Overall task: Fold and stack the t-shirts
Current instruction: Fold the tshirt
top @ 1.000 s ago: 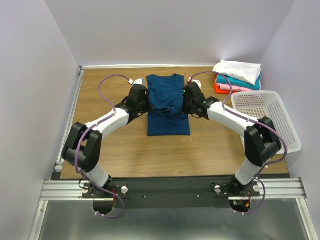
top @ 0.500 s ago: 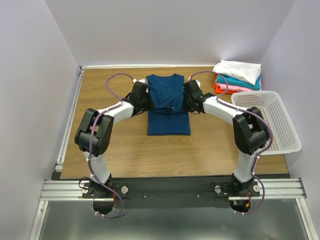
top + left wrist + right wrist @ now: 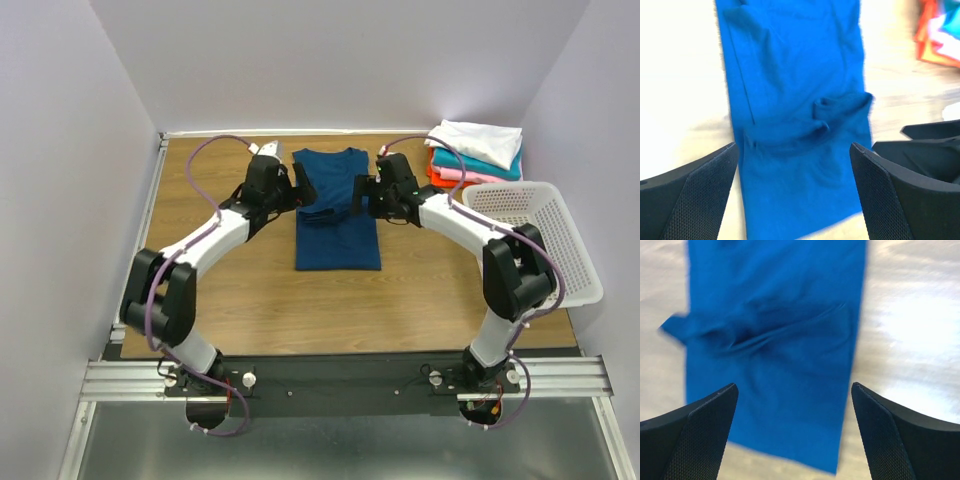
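Observation:
The navy blue t-shirt point(image 3: 337, 225) lies flat as a long narrow rectangle in the middle of the table, with a bunched crease across its middle point(image 3: 820, 125). My left gripper point(image 3: 296, 193) hovers at its left edge and my right gripper point(image 3: 363, 195) at its right edge. Both are open with nothing between their fingers. The left wrist view has the shirt point(image 3: 795, 90) below my left gripper point(image 3: 792, 167). Under my right gripper point(image 3: 795, 407) the right wrist view shows the same blue cloth point(image 3: 775, 340). Folded white, teal, pink and orange-red t-shirts point(image 3: 476, 150) are stacked at the far right corner.
A white perforated basket point(image 3: 560, 235) stands at the right edge of the wooden table point(image 3: 220, 300), just in front of the folded stack. Purple cables loop over both arms. Walls close the table on the left, far and right sides.
Both grippers have gone from shut to open and let go of the navy shirt. They have barely moved over the table, and a crease has been left across the cloth.

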Robot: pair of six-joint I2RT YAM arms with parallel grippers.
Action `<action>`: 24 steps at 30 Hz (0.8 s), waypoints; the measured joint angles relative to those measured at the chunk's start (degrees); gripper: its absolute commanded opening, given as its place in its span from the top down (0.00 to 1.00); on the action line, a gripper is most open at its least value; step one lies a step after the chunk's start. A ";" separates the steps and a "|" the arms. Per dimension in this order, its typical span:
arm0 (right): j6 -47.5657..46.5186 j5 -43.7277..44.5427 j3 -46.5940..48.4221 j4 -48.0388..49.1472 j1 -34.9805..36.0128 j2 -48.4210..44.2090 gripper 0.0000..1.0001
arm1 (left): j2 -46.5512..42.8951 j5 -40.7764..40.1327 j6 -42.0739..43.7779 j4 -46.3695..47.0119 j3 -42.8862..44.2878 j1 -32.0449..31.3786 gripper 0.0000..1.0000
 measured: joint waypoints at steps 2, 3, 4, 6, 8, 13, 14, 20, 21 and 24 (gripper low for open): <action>-0.33 -2.29 -2.47 0.96 0.42 -2.62 0.00 | -5.33 -0.39 -0.55 0.83 -3.91 0.00 0.02; -0.50 -3.37 -3.21 1.20 0.72 -3.34 0.00 | -7.17 -0.50 -0.81 0.98 -5.46 0.00 0.02; -1.14 -4.90 -4.09 1.53 1.62 -4.02 0.00 | -10.69 -1.09 -1.25 0.94 -8.52 0.00 0.02; -2.08 -6.78 -4.50 2.14 3.41 -4.11 0.00 | -16.02 -2.08 -1.99 1.29 -13.55 0.00 0.02; -3.02 -8.85 -4.48 2.73 5.53 -3.48 0.00 | -20.98 -3.13 -2.89 1.38 -18.49 0.00 0.02; -4.72 -13.20 -1.49 4.44 9.05 2.89 0.00 | -33.05 -5.73 -5.16 0.13 -29.55 0.00 0.02; -4.92 -13.75 -0.72 4.50 9.11 4.00 0.00 | -35.36 -6.29 -5.90 -0.79 -31.45 0.00 0.02; -6.71 -13.49 10.14 4.81 8.81 15.98 0.00 | -45.62 -7.58 -8.00 -3.41 -36.81 0.02 0.02; -6.95 -13.00 12.37 4.85 8.72 17.70 0.00 | -46.53 -7.72 -8.17 -3.69 -37.11 0.02 0.02; -7.23 -10.71 20.72 5.25 8.26 22.95 0.00 | -48.54 -7.82 -8.76 -4.20 -37.92 0.00 0.02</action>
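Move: The bunched crease across the folded t-shirt has its left end about 15 cm to the right hand's left, level to 1 cm ahead and some 6 cm below it. The t-shirt's near edge has its middle roughly 15 cm back and 5 cm left of that hand; the far edge's middle is some 19 cm ahead and 5 cm left. From the left hand, the crease's left end lies about 3 cm left, 1 cm ahead and 11 cm below. The crease's left end is where the right hand heads, fingers still wide open: it swings about 14 cm left, first drawing back some 6 cm and turning counter-clockwise about 20 degrees, then sinking and pushing forward again low over the cloth. The left hand, also open, clears out of its way, back and then also left, about 15 cm towards its own base, staying high. ##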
